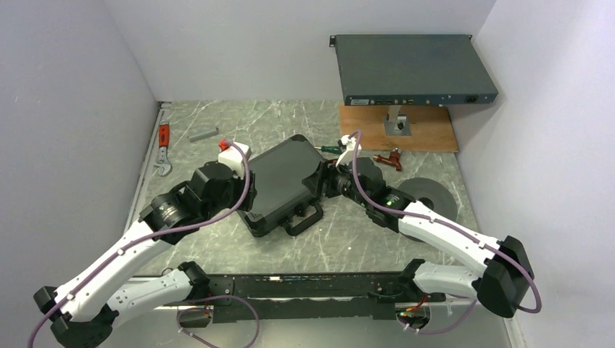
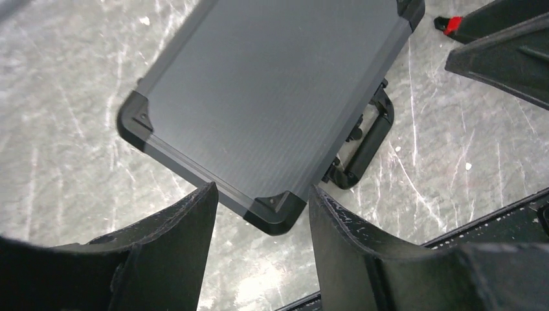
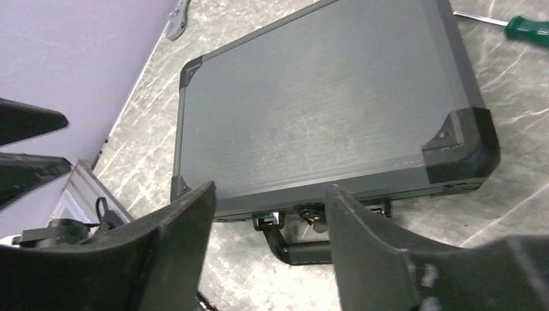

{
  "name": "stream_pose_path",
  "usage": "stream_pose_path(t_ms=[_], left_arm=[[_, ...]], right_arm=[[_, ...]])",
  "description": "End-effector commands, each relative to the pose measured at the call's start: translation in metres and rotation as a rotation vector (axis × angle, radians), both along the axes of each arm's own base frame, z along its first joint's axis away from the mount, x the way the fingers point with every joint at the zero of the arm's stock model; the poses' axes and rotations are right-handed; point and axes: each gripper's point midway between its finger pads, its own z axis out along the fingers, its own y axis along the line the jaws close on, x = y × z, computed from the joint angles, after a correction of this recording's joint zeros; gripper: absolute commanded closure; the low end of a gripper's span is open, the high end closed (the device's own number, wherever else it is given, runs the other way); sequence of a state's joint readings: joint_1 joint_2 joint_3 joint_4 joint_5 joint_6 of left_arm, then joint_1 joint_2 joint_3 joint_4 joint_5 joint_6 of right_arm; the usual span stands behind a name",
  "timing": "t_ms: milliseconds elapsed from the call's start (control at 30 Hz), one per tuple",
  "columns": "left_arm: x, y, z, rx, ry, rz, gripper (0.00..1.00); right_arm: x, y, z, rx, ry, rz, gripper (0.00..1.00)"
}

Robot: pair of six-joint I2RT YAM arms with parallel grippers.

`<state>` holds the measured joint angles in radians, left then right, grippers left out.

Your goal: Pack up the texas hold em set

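The texas hold em set's black hard briefcase [image 1: 286, 181] [image 2: 278, 84] [image 3: 324, 103] lies shut and flat on the marble table, its handle [image 1: 304, 217] [image 2: 372, 139] [image 3: 304, 249] toward the arms. Cards, tokens and chips are out of view. My left gripper [image 2: 262, 194] hovers open above the case's near left corner, which shows in the gap between its fingers without touching them. My right gripper [image 3: 272, 194] is open at the case's right side, its fingers framing the handle and latch edge from above and holding nothing.
A grey rack-mount box [image 1: 413, 69] stands on a wooden board [image 1: 399, 130] at the back right. A black round disc [image 1: 428, 196] lies under the right arm. A green screwdriver [image 1: 332, 148], a red tap [image 1: 388, 158], a wrench [image 1: 164, 145] and a grey bar [image 1: 203, 133] lie around.
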<state>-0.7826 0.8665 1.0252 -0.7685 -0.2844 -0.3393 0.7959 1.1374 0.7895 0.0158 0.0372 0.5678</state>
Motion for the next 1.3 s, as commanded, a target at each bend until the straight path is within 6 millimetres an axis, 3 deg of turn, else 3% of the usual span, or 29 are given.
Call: stream_pose_path(t_ms=[0,200,433,567,733,933,1100,1267], left_arm=[[0.004,0.018,0.039,0.027,-0.122,0.023,0.4],[0.002,0.035,0.073,0.028,-0.223,0.043,0.36],[-0.003,0.065,0.098,0.046,-0.334,0.117,0.2],[-0.001,0.089,0.101,0.101,-0.365,0.212,0.02],[0.003,0.109,0.106,0.127,-0.411,0.307,0.0],[0.02,0.121,0.102,0.126,-0.436,0.361,0.0],[0.039,0.126,0.069,0.094,-0.39,0.368,0.0],[0.043,0.12,0.063,0.046,-0.376,0.339,0.02]], right_arm=[[0.006,-0.008,0.044,0.018,-0.122,-0.019,0.29],[0.004,-0.016,0.073,0.01,-0.192,-0.023,0.01],[0.008,-0.032,0.102,0.001,-0.254,-0.084,0.0],[0.015,-0.047,0.111,-0.002,-0.265,-0.176,0.0],[0.019,-0.07,0.118,0.042,-0.288,-0.306,0.0],[0.015,-0.092,0.132,0.093,-0.388,-0.372,0.0],[0.015,-0.115,0.144,0.058,-0.417,-0.461,0.0],[0.009,-0.14,0.158,-0.005,-0.45,-0.518,0.0]])
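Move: Closed between the two hands, the poker case has its middle about 17 cm ahead of the left hand, 9 cm to its right and 15 cm below. From the right hand, the case's middle lies some 10 cm ahead, 10 cm left and 12 cm down, with its handle almost straight beneath. The green screwdriver is about 24 cm ahead and 6 cm right of this hand; the brown tap is 21 cm ahead and 24 cm right. Backing away from the shut case empty, both hands part and their fingers open from about half to fully wide. The left climbs some 9 cm while swinging left, about 14 cm in all, then sinks about 5 cm and edges forward. The right rises about 12 cm and goes 11 cm right; each wrist tips up about 20 degrees and turns outward, left counter-clockwise, right clockwise. ##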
